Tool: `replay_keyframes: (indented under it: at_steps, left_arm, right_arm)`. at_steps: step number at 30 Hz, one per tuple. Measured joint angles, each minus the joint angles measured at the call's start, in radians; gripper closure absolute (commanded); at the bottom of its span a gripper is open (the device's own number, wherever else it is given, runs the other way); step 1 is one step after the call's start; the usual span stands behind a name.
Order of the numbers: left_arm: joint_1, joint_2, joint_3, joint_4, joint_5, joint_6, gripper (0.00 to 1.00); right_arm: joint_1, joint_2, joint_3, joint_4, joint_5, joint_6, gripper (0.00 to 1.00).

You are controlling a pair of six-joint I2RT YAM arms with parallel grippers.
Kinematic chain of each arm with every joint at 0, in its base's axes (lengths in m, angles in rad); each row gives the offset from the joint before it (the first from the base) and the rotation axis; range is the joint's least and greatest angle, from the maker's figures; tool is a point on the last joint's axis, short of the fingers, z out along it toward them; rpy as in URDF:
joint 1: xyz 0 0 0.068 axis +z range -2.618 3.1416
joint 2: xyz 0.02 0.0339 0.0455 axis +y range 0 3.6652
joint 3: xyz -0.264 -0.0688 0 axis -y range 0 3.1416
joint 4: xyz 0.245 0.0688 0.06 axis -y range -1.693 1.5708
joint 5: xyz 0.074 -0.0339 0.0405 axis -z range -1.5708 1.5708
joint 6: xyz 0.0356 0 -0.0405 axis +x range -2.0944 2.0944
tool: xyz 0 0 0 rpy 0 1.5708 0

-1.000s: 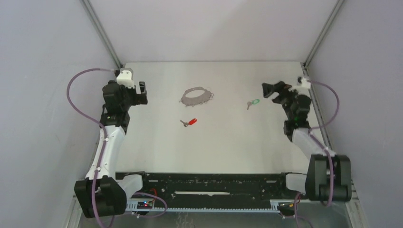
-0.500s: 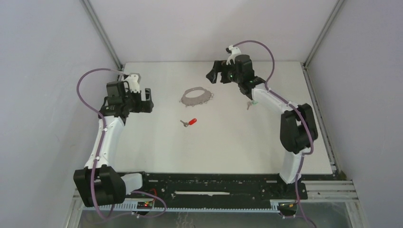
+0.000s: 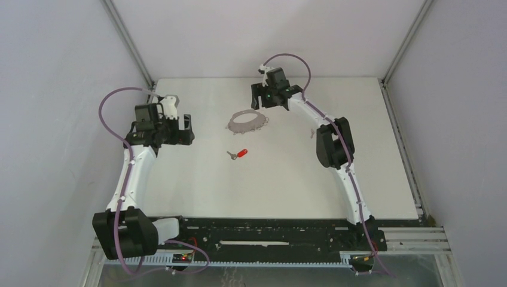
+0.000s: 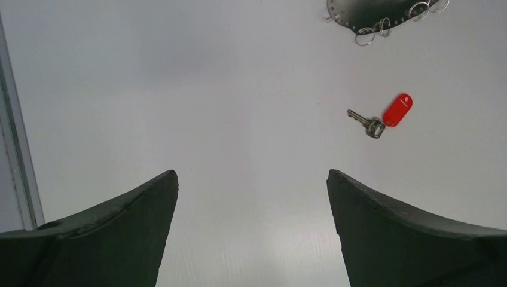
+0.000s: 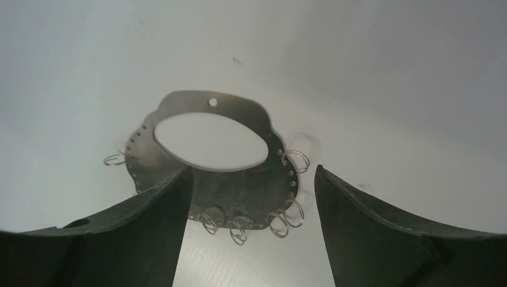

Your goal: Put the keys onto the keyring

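The keyring (image 3: 247, 121) is a flat grey oval plate with small wire rings along its edge, lying at the far middle of the table. My right gripper (image 3: 257, 95) hovers just behind it, open and empty; in the right wrist view the plate (image 5: 239, 191) lies between and below its jaws (image 5: 251, 170). The red-headed key (image 3: 238, 154) lies nearer, apart from the keyring. My left gripper (image 3: 185, 128) is open and empty, left of both; its wrist view (image 4: 251, 179) shows the red key (image 4: 388, 115) ahead to the right. Only a silver tip of the green key (image 3: 311, 133) shows beside my right arm.
The white table (image 3: 269, 185) is bounded by grey walls at the left, right and back. A metal rail (image 4: 15, 149) runs along the table's left edge. The right arm stretches diagonally across the right half of the table.
My right arm has swung from the right side across to the far middle, ending behind the keyring and covering the green key. My left gripper has shifted slightly right.
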Motion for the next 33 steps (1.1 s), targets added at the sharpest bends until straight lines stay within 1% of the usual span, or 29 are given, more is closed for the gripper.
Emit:
replay_keyframes:
  at_steps: [5,9,12,17,21,23,25,30,31,33]
  left_arm:
    - [0.000,0.001,0.009,-0.030,0.011,0.006,0.00]
    - [0.000,0.000,0.036,-0.049,0.017,0.009,0.00]
    - [0.000,-0.006,0.043,-0.052,0.018,0.014,0.00]
    - [0.000,-0.018,0.043,-0.062,0.018,0.025,0.00]
    - [0.000,-0.030,0.043,-0.067,0.017,0.034,0.00]
    - [0.000,-0.035,0.043,-0.067,0.017,0.039,0.01]
    - [0.000,-0.037,0.043,-0.067,0.018,0.043,0.01]
    - [0.000,-0.038,0.043,-0.068,0.015,0.047,0.01]
    - [0.000,-0.039,0.043,-0.068,0.014,0.050,0.01]
    - [0.000,-0.041,0.043,-0.071,0.013,0.054,0.01]
  right_arm:
    - [0.003,0.062,0.048,-0.098,0.016,0.001,0.21]
    - [0.001,0.108,0.123,-0.163,0.025,0.014,0.25]
    - [0.000,0.134,0.159,-0.184,0.030,0.030,0.33]
    - [0.001,0.152,0.160,-0.222,0.058,0.060,0.37]
    - [0.006,0.162,0.160,-0.253,0.098,0.078,0.44]
    - [0.008,0.164,0.159,-0.264,0.111,0.085,0.50]
    - [0.010,0.164,0.149,-0.262,0.122,0.093,0.60]
    - [0.018,0.120,0.048,-0.188,0.137,0.102,0.98]
    - [0.021,0.109,0.028,-0.177,0.139,0.100,1.00]
    - [0.029,0.079,-0.029,-0.146,0.150,0.101,1.00]
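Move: The right gripper is open above the metal keyring plate. The ring to grip, on the plate's near right-hand edge, lies about 2 cm back, 2 cm to its right and 9 cm below. The plate's middle sits some 5 cm left and 2 cm back of the hand; another ring stands about 3 cm farther out than the aimed one. The red-tagged key is roughly 17 cm back and 9 cm left. From the left gripper that ring lies about 20 cm ahead, 30 cm right and 17 cm down. Sink the right gripper about 8 cm onto the plate's right-hand edge, easing some 3 cm back and 2 cm right and tipping the fingers roughly 15 degrees further down. Bring the fingers together as it sinks, then snap them fully shut at the bottom on the near right ring, with a last slight pull back. Let the empty left gripper drift up a little, still open. ##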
